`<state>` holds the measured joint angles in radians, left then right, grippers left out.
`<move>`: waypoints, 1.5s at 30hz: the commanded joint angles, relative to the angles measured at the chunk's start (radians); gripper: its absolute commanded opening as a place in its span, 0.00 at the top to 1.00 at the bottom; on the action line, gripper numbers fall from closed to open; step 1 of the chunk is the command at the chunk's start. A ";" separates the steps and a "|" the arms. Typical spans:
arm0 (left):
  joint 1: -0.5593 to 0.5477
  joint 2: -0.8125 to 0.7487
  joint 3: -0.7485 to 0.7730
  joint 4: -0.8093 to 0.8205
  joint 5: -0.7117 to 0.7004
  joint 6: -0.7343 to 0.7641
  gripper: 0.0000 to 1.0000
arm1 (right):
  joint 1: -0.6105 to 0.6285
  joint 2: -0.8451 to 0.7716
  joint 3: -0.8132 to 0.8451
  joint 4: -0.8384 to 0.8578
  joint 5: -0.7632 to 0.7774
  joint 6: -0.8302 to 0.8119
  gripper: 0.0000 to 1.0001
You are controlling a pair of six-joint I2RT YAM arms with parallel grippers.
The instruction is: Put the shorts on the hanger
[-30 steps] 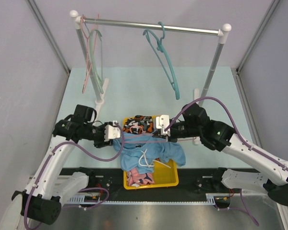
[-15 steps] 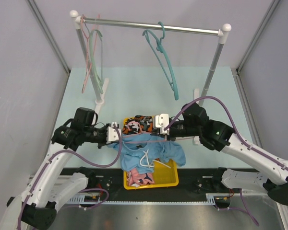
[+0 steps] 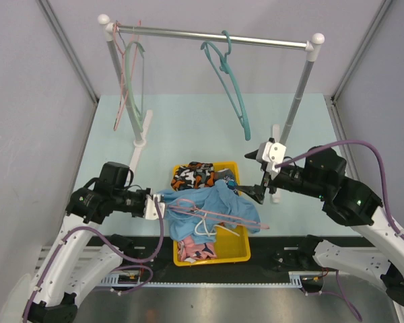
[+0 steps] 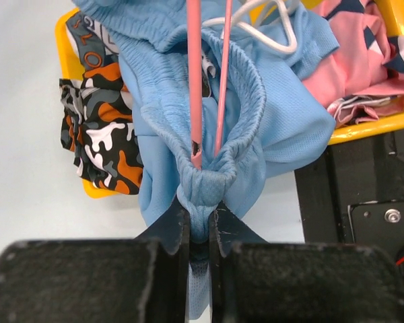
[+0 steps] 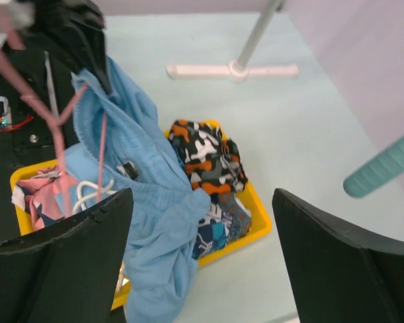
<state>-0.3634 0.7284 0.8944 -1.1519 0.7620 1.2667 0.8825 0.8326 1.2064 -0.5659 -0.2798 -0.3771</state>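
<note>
The light blue shorts (image 3: 212, 202) hang over the yellow basket (image 3: 232, 252), their white drawstring (image 4: 269, 33) dangling. My left gripper (image 3: 156, 205) is shut on the bunched waistband (image 4: 200, 182). The thin pink hanger (image 3: 215, 214) lies slanted across the shorts. In the left wrist view its two wires (image 4: 194, 81) run into the waistband fold just ahead of the jaws. My right gripper (image 3: 259, 180) stands wide open to the right of the basket, holding nothing. In its wrist view the shorts (image 5: 141, 182) and hanger (image 5: 54, 121) are well ahead of its fingers (image 5: 60, 262).
A clothes rail (image 3: 209, 35) at the back carries a teal hanger (image 3: 232, 87) and, at the left end, pale green and pink ones (image 3: 131, 74). Its right post (image 3: 293, 114) rises beside my right gripper. Orange-black patterned shorts (image 3: 192, 175) and a pink garment (image 3: 198, 250) lie in the basket.
The right gripper opened, let go and drew back to the right. The left gripper closed on the waistband and shifted nearer. The shorts' right side and the hanger sagged onto the basket.
</note>
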 commanded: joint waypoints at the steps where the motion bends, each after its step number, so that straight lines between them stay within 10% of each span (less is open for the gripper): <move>1: -0.023 -0.012 0.029 -0.058 0.046 0.172 1.00 | -0.057 0.112 0.019 -0.140 -0.028 0.083 0.16; 8: -0.063 0.014 0.066 -0.086 0.014 0.168 1.00 | -0.057 0.351 0.088 -0.152 -0.075 0.037 0.28; 19: -0.086 0.011 0.064 -0.074 0.002 0.114 1.00 | -0.020 0.606 0.174 -0.126 -0.001 -0.109 0.22; 32: -0.088 0.002 0.052 -0.035 -0.021 0.063 1.00 | -0.080 0.662 0.124 -0.264 0.007 -0.164 0.27; 35: -0.088 -0.007 0.040 -0.022 -0.024 0.053 1.00 | -0.097 0.640 0.104 -0.282 0.001 -0.171 0.42; 40: -0.088 -0.012 0.029 0.014 -0.029 0.011 1.00 | -0.105 0.605 0.096 -0.305 -0.036 -0.183 0.96; 45: -0.086 0.003 0.038 0.032 -0.041 -0.066 1.00 | -0.128 0.507 0.093 -0.327 -0.091 -0.200 1.00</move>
<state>-0.4435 0.7261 0.9230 -1.1656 0.7074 1.2739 0.7753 1.4502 1.2949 -0.8673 -0.3145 -0.5549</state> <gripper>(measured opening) 0.084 0.008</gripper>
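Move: The right end of the blue shorts' waistband lies about 7 cm ahead of my empty right hand, 3 cm to its left and 22 cm below; from my left hand it is some 21 cm right, 7 cm ahead and 3 cm lower. The pink hanger's free end is about 15 cm nearer me than that band end and 14 cm to its right. The camo shorts lie 11 cm left of it and 4 cm farther out. The teal hanger's tip hangs 10 cm ahead of my right hand, about level in height. I drop my right hand about 20 cm and some 7 cm forward towards the right end of the shorts' waistband, swinging left on the way and then back right. The fingers tip down by about 45 degrees and shut at the cloth's edge. My left hand keeps its pinch on the waistband's left end around the pink hanger, easing back only a centimetre. ##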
